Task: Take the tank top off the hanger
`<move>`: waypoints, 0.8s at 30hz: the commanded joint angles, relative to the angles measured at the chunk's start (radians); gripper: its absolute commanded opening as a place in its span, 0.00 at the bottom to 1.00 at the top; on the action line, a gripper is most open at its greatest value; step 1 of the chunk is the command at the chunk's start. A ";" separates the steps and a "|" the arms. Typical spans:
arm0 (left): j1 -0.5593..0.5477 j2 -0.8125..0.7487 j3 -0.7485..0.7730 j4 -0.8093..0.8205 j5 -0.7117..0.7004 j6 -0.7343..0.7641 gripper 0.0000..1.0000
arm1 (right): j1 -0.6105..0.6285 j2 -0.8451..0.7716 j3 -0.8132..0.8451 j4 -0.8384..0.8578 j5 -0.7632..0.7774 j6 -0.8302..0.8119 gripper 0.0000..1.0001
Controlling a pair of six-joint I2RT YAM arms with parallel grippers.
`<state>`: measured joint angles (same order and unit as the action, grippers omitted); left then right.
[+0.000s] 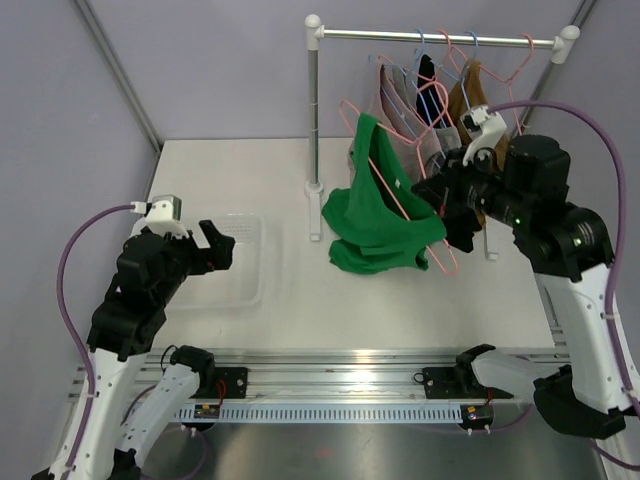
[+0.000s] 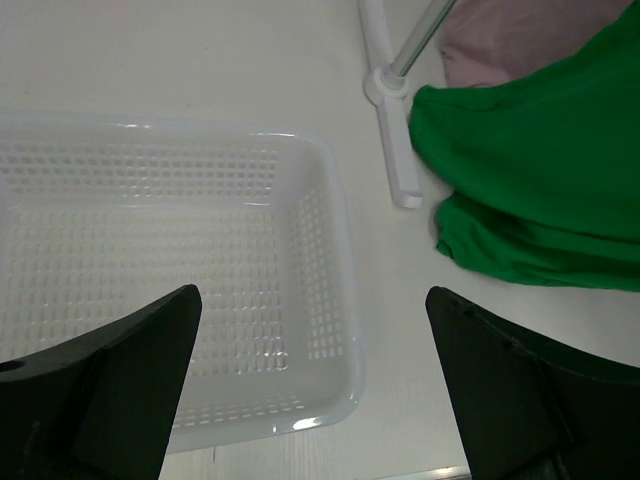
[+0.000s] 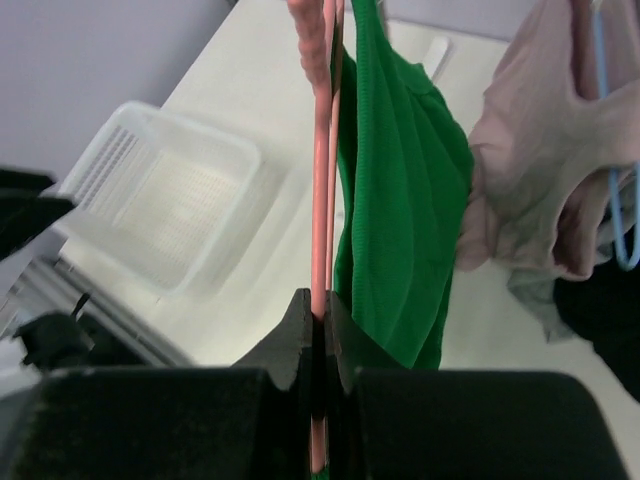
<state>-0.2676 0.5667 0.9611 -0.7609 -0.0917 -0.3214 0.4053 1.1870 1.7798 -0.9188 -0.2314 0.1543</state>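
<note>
A green tank top (image 1: 375,215) hangs on a pink wire hanger (image 1: 392,185), its lower part hanging in the air above the table. In the right wrist view the tank top (image 3: 400,200) hangs right of the pink hanger wire (image 3: 322,180). My right gripper (image 1: 445,205) is shut on the hanger's wire (image 3: 318,310) beside the cloth. My left gripper (image 1: 218,245) is open and empty over the right end of a white basket (image 1: 240,262). In the left wrist view the left gripper (image 2: 315,385) stands above the basket's corner (image 2: 330,300), with the green top (image 2: 540,180) at the right.
A clothes rail (image 1: 440,37) on a white post (image 1: 314,120) holds more hangers with beige, black and brown garments (image 1: 450,105). The rail's white foot (image 2: 395,150) lies between basket and green top. A pale pink garment (image 3: 545,170) hangs beside the green top.
</note>
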 commanded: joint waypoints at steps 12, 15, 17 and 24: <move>-0.376 0.197 0.195 0.238 -0.011 -0.104 0.99 | 0.006 -0.280 -0.086 -0.166 -0.229 0.008 0.00; -0.494 0.214 0.192 0.308 -0.086 -0.096 0.99 | 0.006 -0.293 -0.169 -0.140 -0.223 0.010 0.00; -0.579 0.229 0.169 0.359 -0.124 -0.062 0.99 | 0.006 -0.303 -0.229 -0.098 -0.241 0.016 0.00; -0.798 0.343 0.113 0.608 -0.296 0.100 0.99 | 0.006 -0.306 -0.296 -0.057 -0.295 0.033 0.00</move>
<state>-1.0172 0.8688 1.1042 -0.3580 -0.2707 -0.3107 0.4061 0.9028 1.4742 -1.0725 -0.4675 0.1776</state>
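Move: My right hand still grips the pink hanger and is bound for the open space some 11 cm back and 6 cm lower; the green tank top's middle lies about 8 cm to its left, 1 cm ahead and 12 cm below. The pink top on the rack is 20 cm ahead, 7 cm left, 12 cm lower. From my open left hand the tank top is roughly 31 cm right, 6 cm ahead, 3 cm higher; the basket is 9 cm ahead, 7 cm left, 25 cm below. My left hand sweeps right about 19 cm towards the tank top, rising some 8 cm and swinging its wrist clockwise, fingers still wide open. My right hand keeps its pinch on the pink hanger and draws it back from the rack, about 12 cm, then sinks and eases slightly forward, turning counter-clockwise and tipping downward. ##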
